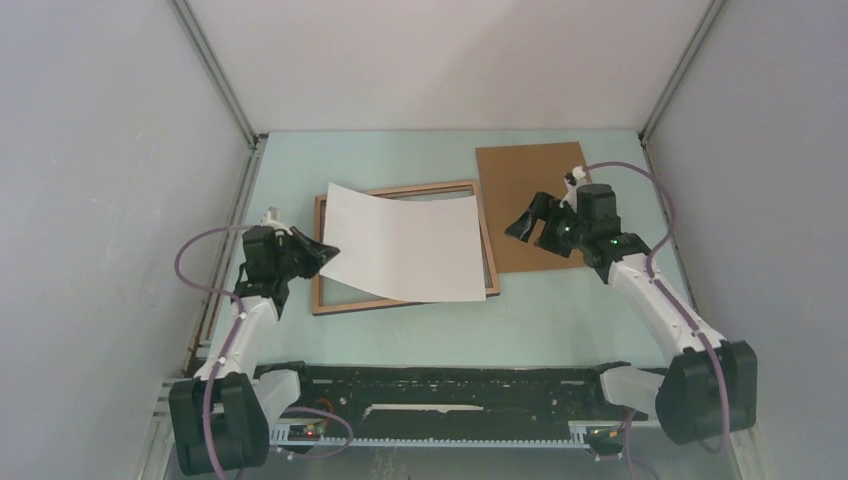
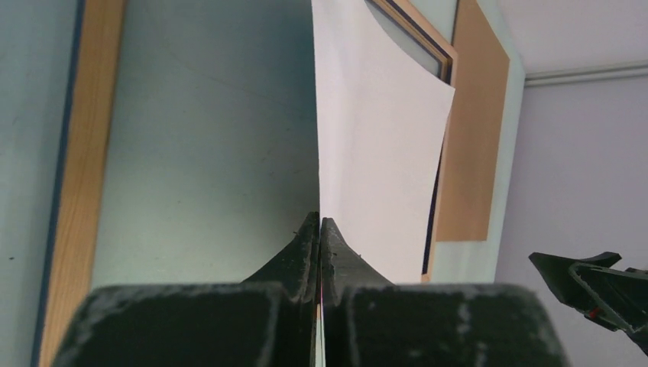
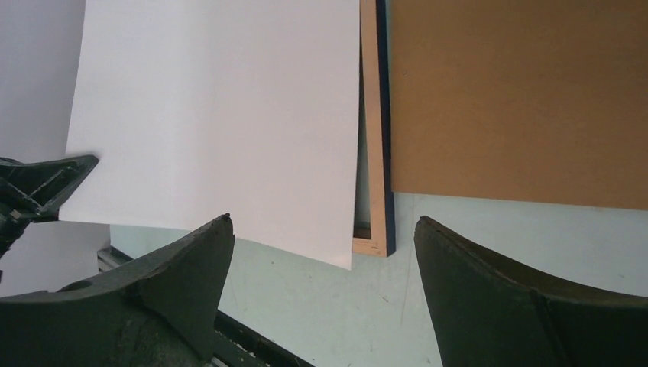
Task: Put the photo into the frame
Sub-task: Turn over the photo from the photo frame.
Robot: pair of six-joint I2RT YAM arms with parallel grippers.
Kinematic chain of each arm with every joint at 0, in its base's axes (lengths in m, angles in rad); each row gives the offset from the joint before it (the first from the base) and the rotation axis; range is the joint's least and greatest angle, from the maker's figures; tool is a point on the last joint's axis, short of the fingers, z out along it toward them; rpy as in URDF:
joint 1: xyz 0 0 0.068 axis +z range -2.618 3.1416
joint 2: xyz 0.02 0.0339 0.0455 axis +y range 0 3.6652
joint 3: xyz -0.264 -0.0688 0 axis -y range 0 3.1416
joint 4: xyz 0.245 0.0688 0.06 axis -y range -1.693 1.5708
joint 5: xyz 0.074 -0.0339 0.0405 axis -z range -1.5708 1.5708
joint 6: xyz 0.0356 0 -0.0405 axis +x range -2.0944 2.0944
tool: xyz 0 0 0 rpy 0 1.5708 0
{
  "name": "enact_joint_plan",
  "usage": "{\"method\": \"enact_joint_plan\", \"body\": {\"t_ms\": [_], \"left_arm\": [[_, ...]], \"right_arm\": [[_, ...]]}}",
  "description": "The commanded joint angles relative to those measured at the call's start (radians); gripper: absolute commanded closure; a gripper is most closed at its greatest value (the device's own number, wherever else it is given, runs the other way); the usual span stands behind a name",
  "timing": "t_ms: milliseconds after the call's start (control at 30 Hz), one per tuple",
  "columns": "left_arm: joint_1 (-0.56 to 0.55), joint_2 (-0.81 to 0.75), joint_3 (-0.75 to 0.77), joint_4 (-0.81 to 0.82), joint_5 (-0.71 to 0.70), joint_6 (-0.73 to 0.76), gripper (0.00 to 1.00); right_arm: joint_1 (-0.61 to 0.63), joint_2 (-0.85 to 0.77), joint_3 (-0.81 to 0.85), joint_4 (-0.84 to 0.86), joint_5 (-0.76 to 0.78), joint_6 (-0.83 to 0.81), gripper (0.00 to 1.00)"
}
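The photo (image 1: 405, 245) shows its plain white back and lies bowed over the frame (image 1: 360, 304), a thin wood-brown rectangle flat on the table. My left gripper (image 1: 325, 255) is shut on the photo's left edge, and the sheet runs out from between the closed fingertips in the left wrist view (image 2: 319, 222). There the photo (image 2: 382, 153) stands away from the table above the frame's rail (image 2: 76, 153). My right gripper (image 1: 530, 222) hovers open and empty at the frame's right side. In the right wrist view, this gripper (image 3: 322, 220) faces the photo (image 3: 214, 115) and the frame's rail (image 3: 374, 153).
A plain brown backing board (image 1: 530, 200) lies flat at the back right, partly under my right gripper; it also shows in the wrist views (image 3: 520, 99) (image 2: 474, 138). Grey walls enclose the table on three sides. A black rail (image 1: 440, 385) runs along the near edge.
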Motion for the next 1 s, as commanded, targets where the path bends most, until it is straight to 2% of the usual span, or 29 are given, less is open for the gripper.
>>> {"method": "enact_joint_plan", "body": {"t_ms": [0, 133, 200, 433, 633, 967], "left_arm": [[0.015, -0.054, -0.087, 0.159, -0.059, -0.063, 1.0], [0.016, -0.094, -0.121, 0.2, -0.131, -0.109, 1.0], [0.015, -0.084, -0.136, 0.257, -0.114, -0.122, 1.0], [0.017, 0.033, -0.114, 0.284, -0.041, -0.089, 1.0], [0.016, 0.034, -0.152, 0.335, -0.04, -0.115, 1.0], [-0.004, -0.011, -0.221, 0.374, -0.123, -0.166, 1.0]], "right_arm": [[0.033, 0.092, -0.023, 0.202, -0.059, 0.051, 0.05], [0.036, 0.186, -0.042, 0.299, -0.085, 0.078, 0.05], [0.037, 0.22, -0.047, 0.338, -0.084, 0.083, 0.05], [0.033, 0.319, -0.078, 0.469, -0.116, 0.125, 0.08], [0.033, 0.336, -0.122, 0.529, -0.108, 0.135, 0.09], [0.019, 0.329, -0.148, 0.553, -0.1, 0.142, 0.09]]}}
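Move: To the right of the left hand, which already pinches the photo's left edge, the frame's middle lies about 12 cm away and 4 cm farther out, some 8 cm below. From the open right hand, the photo's right edge, at its middle, is roughly 6 cm to the left, 5 cm ahead and 11 cm down; the frame's middle is about 20 cm left and 5 cm ahead. The brown board's middle lies some 12 cm ahead and 4 cm right. Sinking about 8 cm, the right hand, fingers still wide open, also goes some 4 cm forward and 4 cm left towards the photo's right edge, rolling slightly so its left side rises. The left hand keeps its pinch on the photo's left edge, lowers it about 2.5 cm over the frame, edges about 1 cm left and turns some 10 degrees counter-clockwise. ##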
